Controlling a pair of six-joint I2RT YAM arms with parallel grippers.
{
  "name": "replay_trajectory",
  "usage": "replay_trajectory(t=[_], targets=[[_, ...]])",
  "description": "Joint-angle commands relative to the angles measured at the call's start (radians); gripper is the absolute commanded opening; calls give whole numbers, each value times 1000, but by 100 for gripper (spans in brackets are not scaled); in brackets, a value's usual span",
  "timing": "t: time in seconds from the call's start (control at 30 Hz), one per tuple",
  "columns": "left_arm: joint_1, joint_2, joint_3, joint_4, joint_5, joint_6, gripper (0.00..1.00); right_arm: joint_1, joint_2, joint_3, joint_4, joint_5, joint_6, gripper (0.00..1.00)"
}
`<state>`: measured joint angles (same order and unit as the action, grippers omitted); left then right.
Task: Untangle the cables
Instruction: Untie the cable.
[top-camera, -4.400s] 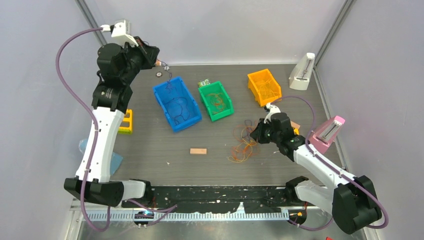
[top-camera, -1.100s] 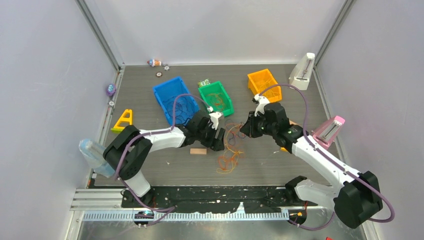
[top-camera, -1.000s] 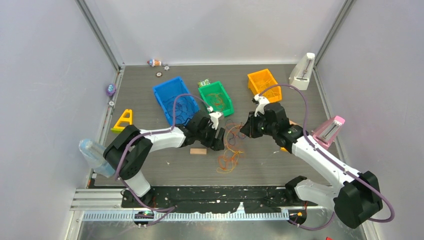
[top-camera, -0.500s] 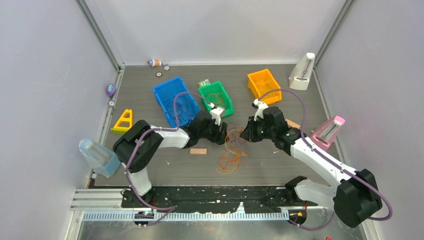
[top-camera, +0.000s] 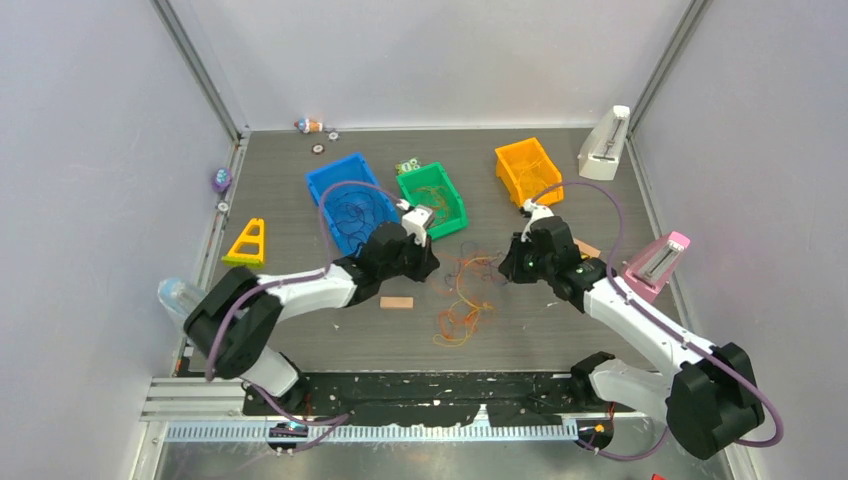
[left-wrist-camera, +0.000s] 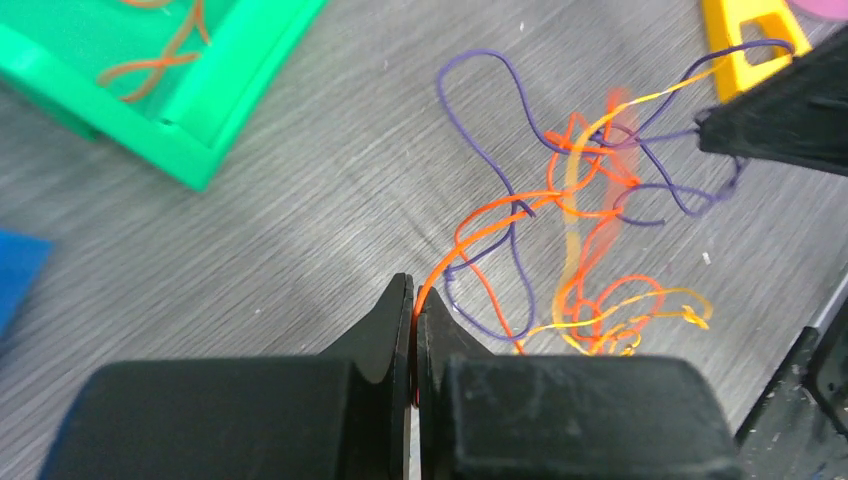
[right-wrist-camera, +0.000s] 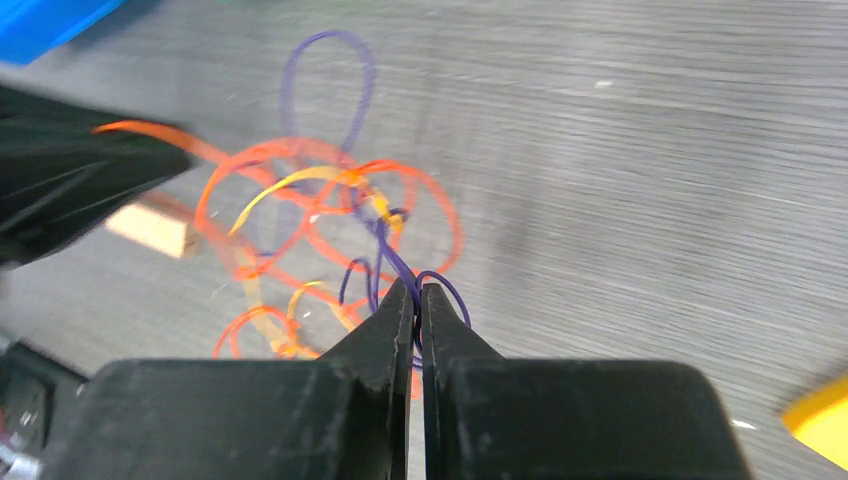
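The cables (top-camera: 466, 292) are a loose tangle of orange, yellow and purple strands on the grey table, between the two arms. My left gripper (top-camera: 430, 262) is at the tangle's left edge, shut (left-wrist-camera: 413, 292) on an orange strand (left-wrist-camera: 468, 237) that runs taut to the knot. On the tangle's right edge, my right gripper (top-camera: 507, 268) is shut (right-wrist-camera: 416, 290) on a purple strand (right-wrist-camera: 392, 252). The strands are drawn out between the two grippers, and lower loops (top-camera: 455, 325) lie on the table.
A blue bin (top-camera: 322, 190) with dark strands, a green bin (top-camera: 457, 212) with orange strands and an orange bin (top-camera: 507, 168) stand behind the tangle. A wooden block (top-camera: 396, 302) lies just left of it. A yellow frame (top-camera: 246, 243) lies at left; a pink (top-camera: 657, 265) and a white stand (top-camera: 604, 145) at right.
The left gripper has shut on an orange strand and drawn back to the left. The right gripper has shifted right, so the tangle is stretched wider between them.
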<state>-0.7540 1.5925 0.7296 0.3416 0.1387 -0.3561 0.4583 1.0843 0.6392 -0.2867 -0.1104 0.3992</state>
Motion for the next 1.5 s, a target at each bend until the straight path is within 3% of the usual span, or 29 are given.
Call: replay_trajectory(t=[0.0, 0.17, 0.33, 0.5, 0.7, 0.9, 1.07, 1.13, 1.17, 1.23, 1.3, 1.37, 1.47], targets=[[27, -186, -54, -133, -114, -10, 0, -43, -60, 27, -70, 220, 26, 5], [110, -415, -178, -189, -130, -56, 0, -84, -93, 19, -211, 546, 180, 5], [198, -698, -224, -315, -274, -51, 0, -124, -129, -8, -249, 630, 258, 5], [292, -850, -191, -472, -344, -75, 0, -139, -146, -36, -229, 593, 280, 5], [306, -907, -147, -563, -433, -76, 0, -139, -124, -44, -181, 493, 207, 5], [306, -865, -130, -545, -375, -73, 0, -140, -121, -57, -75, 234, 94, 5], [318, -898, -81, -599, -473, -38, 0, -140, -121, -49, -115, 317, 121, 5], [347, -929, -47, -628, -491, -13, 0, -142, -110, -42, -157, 405, 148, 21], [357, -944, -20, -634, -488, 3, 0, -145, -106, -39, -163, 420, 142, 50], [360, -968, 6, -627, -451, 33, 0, -145, -94, -30, -154, 374, 73, 77], [361, -971, 17, -590, -358, 47, 0, -146, -100, -28, -111, 266, 0, 90], [361, -942, 19, -541, -241, 46, 0, -144, -128, -46, -39, 138, -49, 96], [361, -865, 44, -522, -101, 38, 0, -89, -169, -68, 73, -17, -78, 96]])
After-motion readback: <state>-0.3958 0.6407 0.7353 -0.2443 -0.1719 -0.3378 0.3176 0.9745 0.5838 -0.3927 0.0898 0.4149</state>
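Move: Between the grippers lies the cable tangle, roughly 8 cm right of the left hand, 3 cm back and 7 cm lower; from the right hand it is about 9 cm left, 4 cm back and 8 cm lower. The green box stands some 17 cm ahead of the left hand, the blue box about 16 cm ahead and 18 cm left of it, and the wooden block about 7 cm left and 6 cm back. Drawing its pinched orange cable away from the tangle, the left hand sweeps about 23 cm left while rising some 20 cm, swinging roughly 40 degrees counter-clockwise and tipping its fingers up, still shut. The right hand, holding the purple cable, pulls about 13 cm right, turning clockwise, eases back a few centimetres, then opens wide and lets the cable go. ##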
